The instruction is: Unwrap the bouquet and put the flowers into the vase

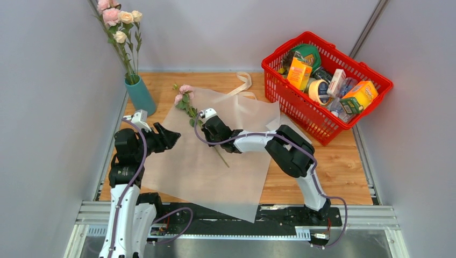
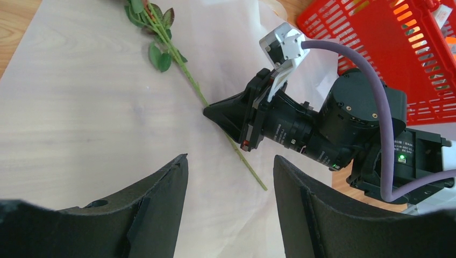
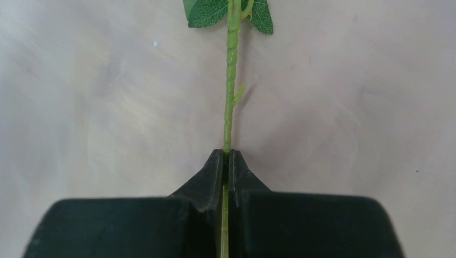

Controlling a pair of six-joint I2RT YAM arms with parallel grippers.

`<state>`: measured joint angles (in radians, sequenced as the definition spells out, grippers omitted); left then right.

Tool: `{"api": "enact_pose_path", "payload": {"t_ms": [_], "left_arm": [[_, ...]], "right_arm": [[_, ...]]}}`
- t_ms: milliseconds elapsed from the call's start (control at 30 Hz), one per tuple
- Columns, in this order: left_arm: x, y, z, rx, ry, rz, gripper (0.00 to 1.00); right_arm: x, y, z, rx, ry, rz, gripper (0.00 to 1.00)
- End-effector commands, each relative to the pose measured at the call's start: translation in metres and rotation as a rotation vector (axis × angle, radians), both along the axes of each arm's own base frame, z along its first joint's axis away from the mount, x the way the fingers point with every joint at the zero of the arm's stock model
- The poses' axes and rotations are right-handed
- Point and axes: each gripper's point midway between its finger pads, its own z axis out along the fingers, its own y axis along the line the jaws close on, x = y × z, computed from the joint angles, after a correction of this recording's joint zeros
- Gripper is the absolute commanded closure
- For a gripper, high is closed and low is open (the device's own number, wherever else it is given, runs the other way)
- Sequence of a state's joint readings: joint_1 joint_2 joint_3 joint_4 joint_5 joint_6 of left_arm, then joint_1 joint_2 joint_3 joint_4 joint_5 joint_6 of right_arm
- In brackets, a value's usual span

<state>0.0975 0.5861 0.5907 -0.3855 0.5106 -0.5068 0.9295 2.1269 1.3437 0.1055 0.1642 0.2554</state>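
Note:
The teal vase (image 1: 141, 95) stands at the back left with several pink and cream flowers (image 1: 119, 19) upright in it. The bouquet is undone: its white paper (image 1: 215, 177) lies spread flat. One pink rose (image 1: 185, 90) lies on the paper, its thin green stem (image 3: 230, 91) running toward the near side. My right gripper (image 1: 207, 124) is low on the paper and shut on that stem (image 2: 183, 67), which passes between its fingertips (image 3: 226, 156). My left gripper (image 1: 171, 137) hovers just left of it, open and holding nothing (image 2: 230, 161).
A cream ribbon (image 1: 244, 83) lies loose at the paper's far edge. A red basket (image 1: 322, 118) of groceries stands at the back right, close behind the right arm's elbow. Grey walls close in both sides.

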Motion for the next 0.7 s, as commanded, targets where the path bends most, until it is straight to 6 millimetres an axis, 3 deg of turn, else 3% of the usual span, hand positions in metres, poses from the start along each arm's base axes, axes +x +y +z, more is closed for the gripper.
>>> {"api": "enact_pose_path", "payload": {"t_ms": [0, 300, 667], "left_arm": [[0.001, 0.001, 0.006, 0.019, -0.029, -0.004, 0.33], [0.002, 0.002, 0.005, 0.022, -0.025, 0.003, 0.33], [0.003, 0.000, 0.006, -0.002, -0.013, 0.006, 0.33]], "right_arm": [[0.001, 0.007, 0.036, 0.039, -0.039, 0.000, 1.00], [-0.007, 0.013, 0.090, 0.176, -0.044, 0.008, 1.00], [-0.038, 0.006, 0.131, 0.349, -0.004, 0.047, 1.00]]}}
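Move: The right fingers already pinch the stem low over the paper. From them, the vase's middle is about 14 cm ahead, 25 cm left and 8 cm higher, with the open left gripper waiting some 10 cm left, 10 cm back and 18 cm above. The held flower's pink blossoms lie roughly 20 cm ahead and 10 cm left, slightly higher. From the left hand, the vase is about 24 cm ahead, 15 cm left and 10 cm lower. Keep the right gripper shut on the stem and lift the flower off the paper, starting gently and then quickly, nearly straight up by about 9 cm. Let the hand draw back a couple of centimetres towards the end, and roll it some 10 degrees so that its left side rises. ##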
